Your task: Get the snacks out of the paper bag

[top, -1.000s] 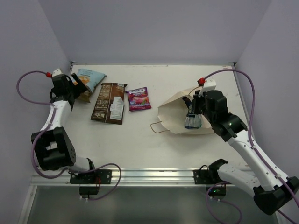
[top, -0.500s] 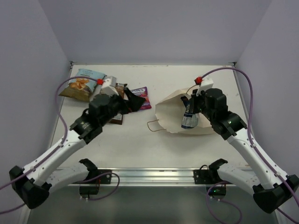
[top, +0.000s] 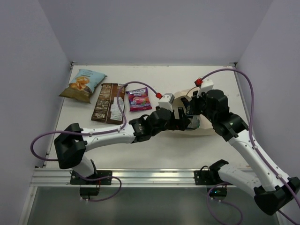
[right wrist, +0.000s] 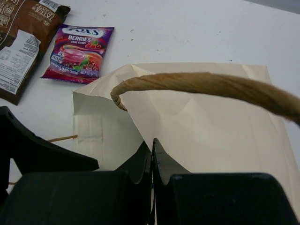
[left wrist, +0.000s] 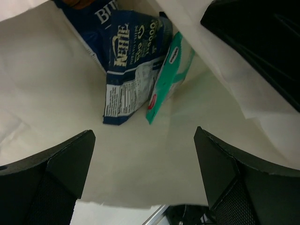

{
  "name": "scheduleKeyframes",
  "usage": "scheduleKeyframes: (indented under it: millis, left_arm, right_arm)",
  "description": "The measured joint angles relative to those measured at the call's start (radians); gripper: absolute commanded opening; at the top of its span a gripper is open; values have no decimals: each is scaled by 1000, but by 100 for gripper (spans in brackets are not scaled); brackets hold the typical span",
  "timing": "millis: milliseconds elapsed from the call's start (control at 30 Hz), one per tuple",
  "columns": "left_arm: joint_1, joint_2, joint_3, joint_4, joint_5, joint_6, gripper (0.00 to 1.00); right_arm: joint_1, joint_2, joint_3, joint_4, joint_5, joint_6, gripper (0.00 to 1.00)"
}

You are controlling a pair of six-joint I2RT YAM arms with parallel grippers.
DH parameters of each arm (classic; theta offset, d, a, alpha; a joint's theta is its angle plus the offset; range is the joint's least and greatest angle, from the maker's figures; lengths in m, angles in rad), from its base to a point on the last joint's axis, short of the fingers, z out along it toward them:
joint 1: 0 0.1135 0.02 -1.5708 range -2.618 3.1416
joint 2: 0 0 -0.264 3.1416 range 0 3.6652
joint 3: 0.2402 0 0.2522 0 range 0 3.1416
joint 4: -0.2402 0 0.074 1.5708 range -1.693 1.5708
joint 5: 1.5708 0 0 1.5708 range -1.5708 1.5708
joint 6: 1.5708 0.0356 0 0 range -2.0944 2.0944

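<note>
The paper bag (top: 183, 96) lies on its side at centre right, mouth facing left. My right gripper (top: 192, 108) (right wrist: 152, 146) is shut on the upper edge of the paper bag (right wrist: 211, 136), just below the cord handle (right wrist: 211, 86). At the mouth my left gripper (top: 185, 121) (left wrist: 145, 180) stands open over the inner wall of the paper bag (left wrist: 140, 164), holding nothing. Deeper inside lie a blue-and-white packet (left wrist: 131, 65), a second blue one (left wrist: 89, 18) and a teal-green packet (left wrist: 171, 75). Out on the table are the chip bag (top: 83, 84), the dark brown packet (top: 108, 103) and the magenta packet (top: 139, 99) (right wrist: 79, 54).
The left arm stretches low across the middle of the table from its base (top: 70, 147) to the bag. The right arm (top: 243, 140) runs along the right side. Grey walls close in the table on three sides.
The left arm has swung from the chip bag at the far left across the table to the bag's mouth, jaws still open. The right gripper has kept its hold on the bag's edge.
</note>
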Motion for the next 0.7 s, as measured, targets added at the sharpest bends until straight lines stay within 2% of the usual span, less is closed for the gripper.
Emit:
scheduleKeyframes:
  millis: [267,467,700]
  left_arm:
    - [-13,114,20,169,-92,5,91]
    - [-13,158,-28,332,-131,29,91]
    - [-13,196,-74,395,-171,40,91]
  right_arm:
    - [0,-37,3,-45,-41,3,0]
    - [0,-52,32,-64,-85,31,0]
    - [0,-52,54,-72,-135,57,0]
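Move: The left gripper, wide open at the paper bag's mouth, has the navy Kettle packet inside the bag some 7 cm ahead, 5 cm to its right and about 7 cm lower. The teal packet leans beside it, roughly 5 cm ahead of the left hand, 9 cm to its right and 6 cm below. From the right gripper, shut on the bag's rim, the navy packet is about 13 cm below, level fore and aft, and 1 cm to the right. Bring the left gripper about 4 cm forward and a little right into the bag towards the navy packet, then sink it some 4 cm, mostly at the end, keeping the fingers wide open. Meanwhile keep the right gripper's pinch on the rim and draw it back and up, a touch left, about 2.5 cm each way back and up. ##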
